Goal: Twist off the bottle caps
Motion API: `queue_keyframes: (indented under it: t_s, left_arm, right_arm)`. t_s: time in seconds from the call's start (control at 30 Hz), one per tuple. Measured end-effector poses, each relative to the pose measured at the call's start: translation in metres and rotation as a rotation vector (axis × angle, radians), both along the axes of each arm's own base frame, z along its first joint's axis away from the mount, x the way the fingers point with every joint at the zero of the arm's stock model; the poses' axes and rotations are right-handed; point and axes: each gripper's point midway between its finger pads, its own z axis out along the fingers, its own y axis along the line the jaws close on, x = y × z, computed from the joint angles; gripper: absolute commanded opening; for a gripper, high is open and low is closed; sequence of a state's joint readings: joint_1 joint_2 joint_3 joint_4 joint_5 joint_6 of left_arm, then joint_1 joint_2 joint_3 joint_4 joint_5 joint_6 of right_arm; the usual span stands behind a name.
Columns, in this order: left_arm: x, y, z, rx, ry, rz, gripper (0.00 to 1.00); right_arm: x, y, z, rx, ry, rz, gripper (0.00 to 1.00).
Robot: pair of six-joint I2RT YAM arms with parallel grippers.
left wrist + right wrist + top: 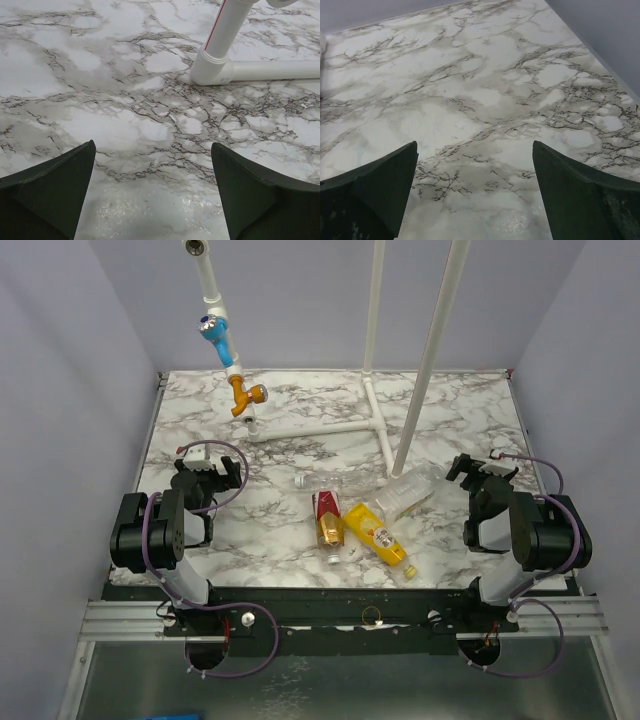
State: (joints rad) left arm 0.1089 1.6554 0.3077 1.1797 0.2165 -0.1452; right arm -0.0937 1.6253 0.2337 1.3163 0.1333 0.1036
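Four bottles lie on their sides in the middle of the marble table point(200, 420) in the top view. A brown bottle with a red label point(328, 520) lies next to a yellow-orange bottle point(378, 534), whose yellow cap point(410, 571) points toward the near edge. Behind them lie a slim clear bottle point(335, 483) with a white cap point(299, 482) and a wider clear bottle point(412, 489). My left gripper point(212, 466) is open, left of the bottles and apart from them. My right gripper point(478, 468) is open to their right. Both wrist views show only bare marble between the left gripper's point(152, 150) and right gripper's point(475, 150) jaws.
A white pipe frame point(330, 425) lies at the back of the table, its elbow joint point(212, 67) ahead of my left gripper. A blue tap point(215, 335) and an orange tap hang at the back left. Grey walls enclose the table.
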Motion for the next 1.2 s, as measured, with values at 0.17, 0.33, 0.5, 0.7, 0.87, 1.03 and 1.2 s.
queue_keyframes:
  t_s: [0.17,0.33,0.5,0.7,0.87,1.03,1.2]
  left_arm:
    - [0.0,0.0,0.0,0.0,0.0,0.0,0.99]
    - [0.0,0.0,0.0,0.0,0.0,0.0,0.99]
    - [0.0,0.0,0.0,0.001,0.005,0.0,0.99]
    - [0.025,0.003,0.033,0.001,0.028,-0.001,0.99]
    - [0.034,0.004,0.081,0.019,0.034,-0.007,0.99]
    - [0.031,0.004,0.108,0.035,0.163,-0.025,0.99]
    - [0.013,0.001,0.107,0.034,0.329,-0.054,0.99]
  right_arm:
    - [0.0,0.0,0.0,0.0,0.0,0.0,1.0]
    - [0.0,0.0,0.0,0.003,-0.001,-0.002,1.0]
    - [-0.005,-0.001,0.008,0.002,-0.016,-0.012,1.0]
    - [0.003,-0.024,0.067,0.116,-0.08,-0.174,1.0]
    - [0.024,-0.015,0.107,0.366,-0.115,-0.182,1.0]
    - [0.014,0.03,0.095,0.479,0.029,0.003,1.0]
    - [-0.006,0.11,0.116,0.445,0.117,0.214,1.0]
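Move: About 18 cm left of the right hand and 5 cm nearer the base lies the large clear bottle, some 6 cm lower; the leaning pole's foot is 20 cm left and about level, the yellow bottle 25 cm left and 15 cm back. From the left hand, the slim clear bottle lies about 31 cm right and 4 cm back, the pipe corner 10 cm right and 7 cm ahead, the red-gold bottle 28 cm right and 14 cm back. Lifting both empty, wide-open hands from rest just above the marble, the right first climbs some 10 cm, drifting slightly right, then swings left to finish 11 cm left of its start, closing sideways on the large clear bottle and rolling its left side up about 25 degrees. The left hand rises 11 cm beside the pipe corner, easing forward then back, its fingers tipping down nearly 20 degrees. ##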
